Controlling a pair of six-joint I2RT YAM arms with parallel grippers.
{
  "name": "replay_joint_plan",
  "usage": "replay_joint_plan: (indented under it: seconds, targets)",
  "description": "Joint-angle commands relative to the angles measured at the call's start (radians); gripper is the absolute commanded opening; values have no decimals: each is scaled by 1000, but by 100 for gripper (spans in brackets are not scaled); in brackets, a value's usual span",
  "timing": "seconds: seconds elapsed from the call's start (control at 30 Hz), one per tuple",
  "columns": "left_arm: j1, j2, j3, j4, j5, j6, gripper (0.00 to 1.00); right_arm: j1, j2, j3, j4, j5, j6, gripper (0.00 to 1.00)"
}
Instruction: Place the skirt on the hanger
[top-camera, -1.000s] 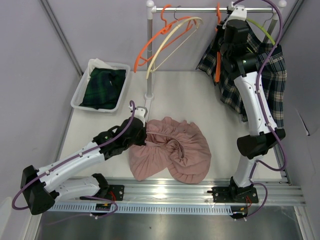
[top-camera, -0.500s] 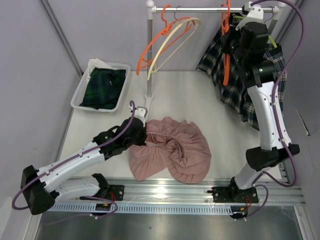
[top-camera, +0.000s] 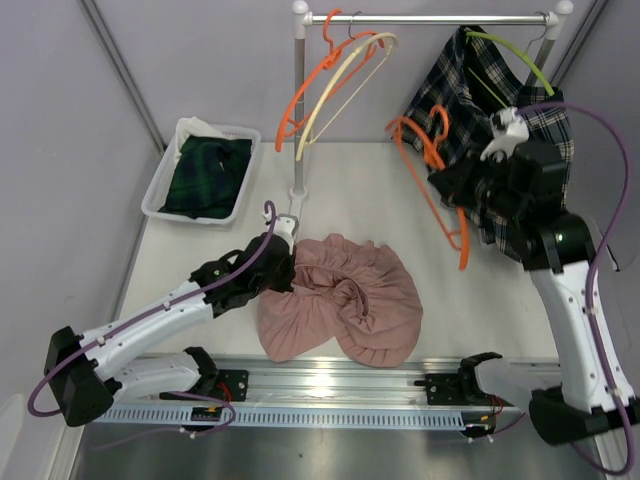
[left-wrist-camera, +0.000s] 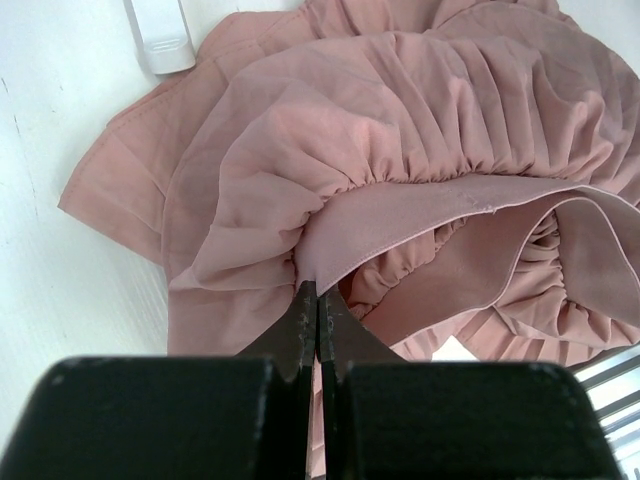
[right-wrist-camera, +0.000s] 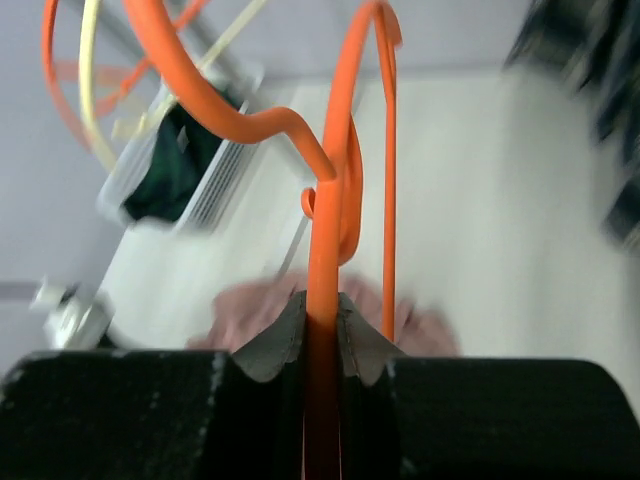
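A pink skirt (top-camera: 345, 300) lies bunched on the white table. My left gripper (top-camera: 289, 268) is shut on its gathered waistband at the left edge. The left wrist view shows the fabric (left-wrist-camera: 400, 130) pinched between the closed jaws of the left gripper (left-wrist-camera: 318, 300). My right gripper (top-camera: 442, 188) hangs above the table's right side, shut on an orange hanger (top-camera: 449, 218) that dangles free of the rail. In the right wrist view the hanger's wire (right-wrist-camera: 322, 240) runs up through the right gripper (right-wrist-camera: 322, 312), with the skirt (right-wrist-camera: 250, 305) blurred below.
An orange and a cream hanger (top-camera: 330, 85) hang on the rail by the rack pole (top-camera: 298, 120). A plaid skirt (top-camera: 545, 150) hangs on a green hanger at the back right. A white bin (top-camera: 160, 185) holding dark green plaid cloth sits at the back left.
My right arm has lifted the orange hanger off the rail and swung it down and forward over the table. The left arm and the pink skirt have stayed put.
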Motion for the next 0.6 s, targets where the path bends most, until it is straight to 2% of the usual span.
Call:
replay_joint_plan:
  seconds: [0.0, 0.13, 0.27, 0.57]
  targets:
    - [25, 4, 29, 34, 44, 33, 0, 66, -172, -145, -6, -192, 91, 0]
    - [41, 23, 32, 43, 73, 38, 0, 280, -293, -266, -55, -176, 114, 0]
    - [56, 43, 43, 36, 76, 45, 0, 397, -347, -312, -121, -183, 118, 0]
    - [71, 53, 66, 22, 81, 36, 0, 436, -398, -418, -170, -324, 77, 0]
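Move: The left gripper still pinches the edge of the pink skirt's waistband; the skirt's middle lies about 12 cm to its right, 2 cm ahead and 9 cm below, and the rack's left foot some 23 cm straight ahead, 13 cm down. The right gripper already holds the orange hanger: from it the pink skirt lies roughly 18 cm left, 8 cm back and 36 cm down, and the hanging plaid skirt about 18 cm ahead, 12 cm right, 12 cm lower. Swing the right gripper, fingers kept shut on the orange hanger, swiftly back about 20 cm, away from the rack and the plaid skirt, easing down and to the left as it comes in over the pink skirt. Turn the wrist some 35 degrees counter-clockwise and tip it slightly down. Keep the left gripper pinching the waistband while it sinks about a centimetre. ##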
